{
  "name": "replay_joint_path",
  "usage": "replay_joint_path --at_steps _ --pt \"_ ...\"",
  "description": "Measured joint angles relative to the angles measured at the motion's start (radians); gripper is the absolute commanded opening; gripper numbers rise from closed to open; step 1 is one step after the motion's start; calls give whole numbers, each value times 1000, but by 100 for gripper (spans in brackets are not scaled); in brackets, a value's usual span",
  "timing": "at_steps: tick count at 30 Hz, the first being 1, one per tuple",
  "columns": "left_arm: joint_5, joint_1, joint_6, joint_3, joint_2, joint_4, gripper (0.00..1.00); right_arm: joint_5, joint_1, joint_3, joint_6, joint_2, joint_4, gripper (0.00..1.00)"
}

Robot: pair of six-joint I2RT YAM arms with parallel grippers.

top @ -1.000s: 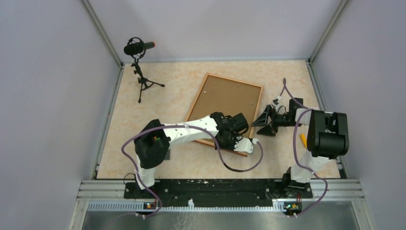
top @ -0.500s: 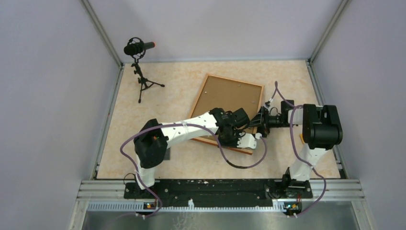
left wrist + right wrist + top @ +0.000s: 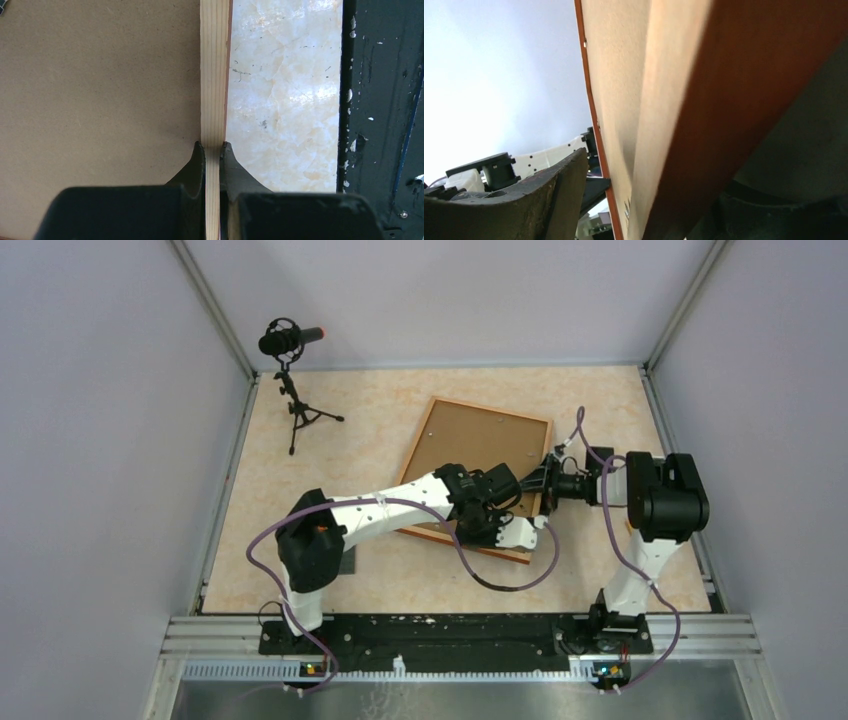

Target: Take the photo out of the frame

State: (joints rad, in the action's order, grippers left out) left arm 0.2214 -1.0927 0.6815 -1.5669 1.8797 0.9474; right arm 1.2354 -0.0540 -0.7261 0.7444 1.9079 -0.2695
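The frame (image 3: 470,440) lies back up on the table, showing brown fibreboard inside a reddish wooden border. The photo is hidden under the backing. My left gripper (image 3: 480,536) is shut on the frame's near edge. In the left wrist view its fingertips (image 3: 199,155) pinch the pale wooden border (image 3: 215,75), with the fibreboard back (image 3: 100,90) to the left. My right gripper (image 3: 545,480) is at the frame's right edge. In the right wrist view its jaws stand open astride that edge (image 3: 684,100), with a gap beside one finger (image 3: 549,195).
A microphone on a small tripod (image 3: 295,390) stands at the back left. The black base rail (image 3: 430,632) runs along the table's near edge and shows in the left wrist view (image 3: 380,125). Enclosure walls close in the left, right and back.
My right gripper has moved left from beside the frame onto its right edge, jaws now astride it. My left gripper stays clamped on the near edge, and the frame has shifted only slightly.
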Motion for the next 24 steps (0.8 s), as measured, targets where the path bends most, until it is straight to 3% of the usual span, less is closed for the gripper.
replay_joint_path --at_steps 8,10,14,19,22,24 --pt "2 0 -7 0 0 0 0 -23 16 0 84 6 -97 38" --pt "-1 0 -17 0 0 -3 1 -29 18 0 90 6 -98 26" --pt "-9 0 -38 5 -2 -12 26 -31 16 -2 86 4 -73 12" --pt "-10 11 -81 18 -32 -48 72 -51 11 -8 0 -31 -6 4" --pt "0 43 -103 18 -84 -72 95 -62 5 -32 -50 -44 61 0" --pt "12 72 -121 18 -119 -84 99 -68 1 -48 -74 -50 106 0"
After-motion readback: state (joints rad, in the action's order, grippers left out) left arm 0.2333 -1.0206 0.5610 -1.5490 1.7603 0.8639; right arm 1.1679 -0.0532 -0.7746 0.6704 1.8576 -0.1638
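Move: My left fingers are already shut on the frame's near rail, right at the hand point; the near right corner lies about 9 cm to the right of my left hand and 3 cm back, the right rail's grip spot some 12 cm ahead and 11 cm right. From my right hand that stretch of right rail is just 1 cm ahead and 1 cm left, about level, between open fingers; the near right corner is roughly 16 cm back and 2 cm left. I close my right hand on the frame's right rail, easing forward about 1 cm, and pinch it from its outer side with fingers pointing left. My left hand holds the near rail until that grip is made, then opens wide, lets go and rises some 5 cm with a drift forward over the backing, turning about 10 degrees counter-clockwise. ##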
